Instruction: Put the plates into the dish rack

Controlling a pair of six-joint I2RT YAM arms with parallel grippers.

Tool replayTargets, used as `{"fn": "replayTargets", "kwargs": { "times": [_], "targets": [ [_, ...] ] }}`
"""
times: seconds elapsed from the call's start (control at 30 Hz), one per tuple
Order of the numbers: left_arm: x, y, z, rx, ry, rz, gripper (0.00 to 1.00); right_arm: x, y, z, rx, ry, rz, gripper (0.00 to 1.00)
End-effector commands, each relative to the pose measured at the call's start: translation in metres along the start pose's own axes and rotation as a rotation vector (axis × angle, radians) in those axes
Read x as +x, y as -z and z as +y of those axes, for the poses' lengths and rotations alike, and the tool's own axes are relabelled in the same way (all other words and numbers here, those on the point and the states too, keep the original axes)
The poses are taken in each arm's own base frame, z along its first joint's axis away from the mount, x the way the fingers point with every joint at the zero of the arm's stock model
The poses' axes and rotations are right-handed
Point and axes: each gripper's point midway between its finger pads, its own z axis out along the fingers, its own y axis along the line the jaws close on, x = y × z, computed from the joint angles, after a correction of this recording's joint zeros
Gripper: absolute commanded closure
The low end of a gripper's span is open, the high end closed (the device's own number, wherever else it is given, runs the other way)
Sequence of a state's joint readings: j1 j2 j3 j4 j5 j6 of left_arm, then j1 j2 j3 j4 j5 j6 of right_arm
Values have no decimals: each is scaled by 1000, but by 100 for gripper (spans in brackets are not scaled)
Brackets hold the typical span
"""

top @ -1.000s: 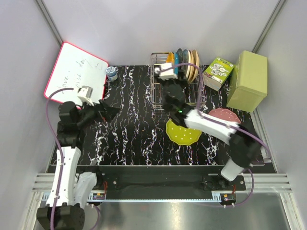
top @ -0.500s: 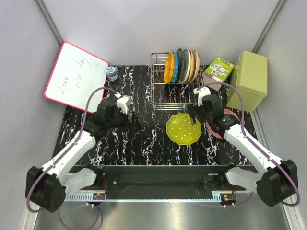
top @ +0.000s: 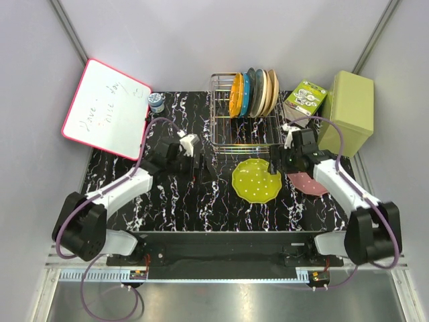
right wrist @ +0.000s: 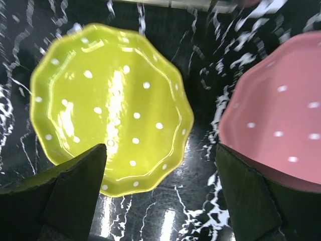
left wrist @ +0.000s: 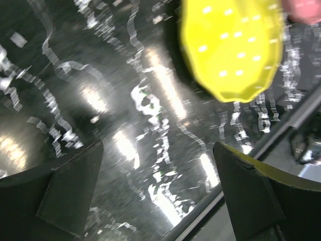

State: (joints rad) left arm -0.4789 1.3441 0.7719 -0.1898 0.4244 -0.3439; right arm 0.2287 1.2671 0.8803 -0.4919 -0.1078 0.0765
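Observation:
The chrome wire dish rack [top: 244, 124] stands at the back centre. The orange plate [top: 235, 95] and the blue plate [top: 245, 94] stand upright in it beside dark teal, beige and tan plates. The yellow-green plate [top: 256, 181] lies flat in front of the rack; it also shows in the right wrist view [right wrist: 110, 108] and the left wrist view [left wrist: 230, 45]. The pink plate [top: 310, 183] lies flat to its right, partly under my right arm [right wrist: 281, 125]. My right gripper [top: 276, 163] [right wrist: 160, 186] is open and empty over the gap between these two plates. My left gripper [top: 206, 169] [left wrist: 160, 186] is open and empty, left of the yellow-green plate.
A red-framed whiteboard [top: 107, 107] leans at the back left with a small jar [top: 156, 102] beside it. A patterned carton [top: 305, 100] and an olive-green box [top: 346, 113] stand at the back right. The table's front edge [left wrist: 241, 181] runs well clear of my left gripper.
My right gripper has pulled back from the rack and come down between the yellow-green and pink plates. My left gripper has swung from the far left toward the centre.

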Motion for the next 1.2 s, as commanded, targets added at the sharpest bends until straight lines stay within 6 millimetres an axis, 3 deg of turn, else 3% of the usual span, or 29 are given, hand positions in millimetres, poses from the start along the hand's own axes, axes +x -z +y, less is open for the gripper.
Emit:
{"fn": "replayTargets", "kwargs": {
  "times": [0.0, 0.07, 0.27, 0.43, 0.7, 0.9, 1.17],
  "targets": [
    [-49, 16, -45, 163, -120, -141, 5, 13, -21, 11, -80, -53, 88, 5],
    [-57, 29, -53, 178, -174, -172, 5, 16, -28, 7, -56, -51, 106, 4],
    [-69, 64, -45, 156, -196, -236, 3, 28, -47, 1, -44, -54, 156, 5],
    [-60, 72, -41, 157, -170, -246, 3, 24, -60, 9, -78, -90, 185, 6],
    [-67, 86, -30, 119, -159, -297, 2, 22, -69, 20, -126, -128, 210, 7],
    [-66, 84, -26, 109, -150, -306, 2, 30, -68, 51, -186, -64, 226, 6],
    [-50, 72, -3, 46, -27, -300, 1, 46, -70, 99, -263, 51, 263, 6]
  ]
}}
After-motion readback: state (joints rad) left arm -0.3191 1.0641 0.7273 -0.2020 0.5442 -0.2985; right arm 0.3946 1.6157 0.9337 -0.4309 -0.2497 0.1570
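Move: To the right hand's left by about 8 cm, roughly 1 cm back and some 9 cm down, lies the green plate, flat on the table. The pink plate is about 12 cm to this hand's right and 2 cm farther out, at the same depth below. The dish rack's middle stands around 20 cm ahead, 11 cm to the left and 4 cm lower. From the left hand, the green plate is some 18 cm to the right, 2 cm back and 8 cm below. Sinking about 8 cm with the fingers still open, the right hand tips some 15 degrees to point more steeply down, straddling the green plate's right rim. It then sweeps left and a little back, pushing the rim with its right-hand finger while turning counter-clockwise. The left hand rises about 10 cm and drifts left, clear of the plate, then sinks slightly. ##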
